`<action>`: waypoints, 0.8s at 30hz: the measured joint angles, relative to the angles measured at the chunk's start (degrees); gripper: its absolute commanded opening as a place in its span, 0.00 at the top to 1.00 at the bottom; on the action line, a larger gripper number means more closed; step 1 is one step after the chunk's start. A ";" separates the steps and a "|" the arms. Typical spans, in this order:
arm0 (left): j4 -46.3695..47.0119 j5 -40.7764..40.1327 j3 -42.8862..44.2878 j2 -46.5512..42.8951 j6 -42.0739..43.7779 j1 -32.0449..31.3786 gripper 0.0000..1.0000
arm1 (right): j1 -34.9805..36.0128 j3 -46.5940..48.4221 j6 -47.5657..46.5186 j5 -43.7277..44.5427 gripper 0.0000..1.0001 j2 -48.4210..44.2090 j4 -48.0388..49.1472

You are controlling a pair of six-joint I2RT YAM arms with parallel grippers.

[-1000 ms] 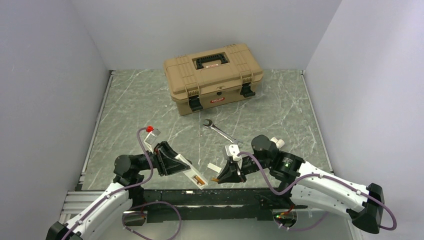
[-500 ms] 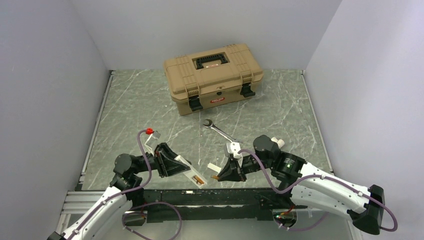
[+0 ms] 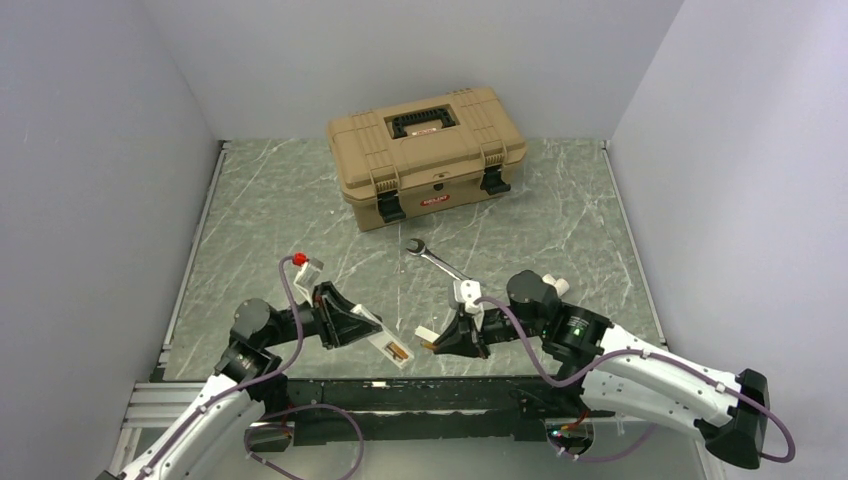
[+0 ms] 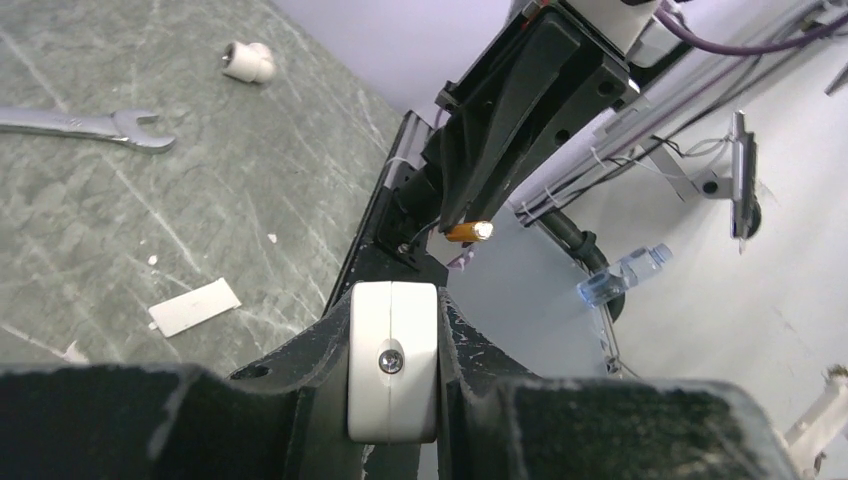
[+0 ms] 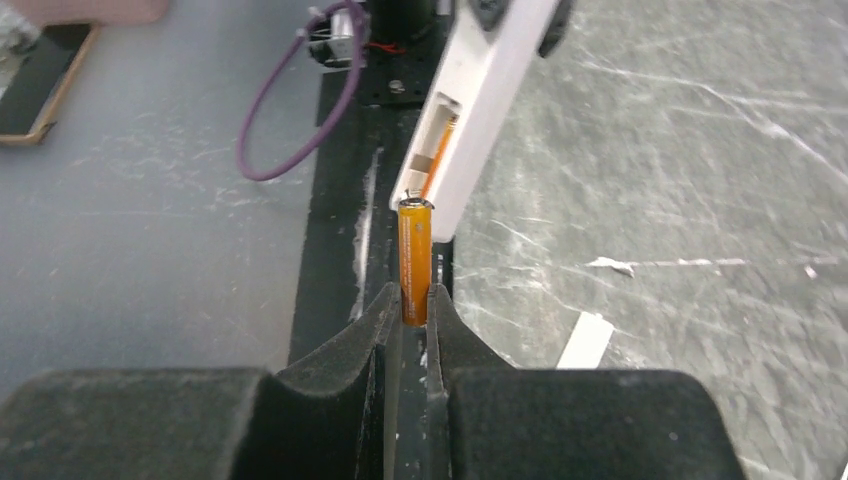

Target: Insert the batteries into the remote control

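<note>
My left gripper (image 3: 368, 325) is shut on the remote control (image 3: 387, 346), a slim white bar held over the table's near edge. Its screwed end (image 4: 392, 375) sits tight between the jaws. The remote control (image 5: 478, 110) shows an open recess with orange inside (image 5: 437, 155). My right gripper (image 3: 440, 343) is shut on an orange battery (image 5: 414, 262) that sticks out past the fingertips (image 5: 414, 300). The battery's silver tip (image 4: 468, 231) is still a short gap away from the remote's lower end.
A flat white cover plate (image 3: 427, 333) lies on the table between the grippers. A steel wrench (image 3: 437, 260) lies farther back, a tan toolbox (image 3: 425, 155) stands shut at the rear, and a small white cylinder (image 3: 556, 286) sits by the right arm.
Both grippers have shifted slightly away from the near edge. The battery tip and the remote's end have come closer together. Neither grip has changed.
</note>
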 measured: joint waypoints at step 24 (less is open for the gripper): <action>-32.76 -13.84 10.27 -3.41 7.67 0.02 1.00 | -2.40 12.17 19.65 41.31 0.86 41.99 -5.27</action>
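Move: The right hand holds a battery and is carrying it to bare table roughly 15 cm ahead, 2 cm to its left and 20 cm below. The cover lies short of that spot, about 8 cm ahead, 2 cm left and 20 cm below the hand. The wrench's middle is some 29 cm ahead, 3 cm right, also on the table. The remote is about 10 cm left, 2 cm ahead, near hand height. From the left hand the bare spot is some 10 cm ahead, 11 cm right, 22 cm below. Forward and down in one quick swoop, about 14 cm out and 16 cm lower, the right hand takes the battery away from the remote towards the bare table beyond the cover. It swings clockwise and tips its fingers steeply down, keeping its pinch. The left hand keeps hold of the remote, easing about 3 cm forward and 2 cm down and left while turning some 15 degrees counter-clockwise. ##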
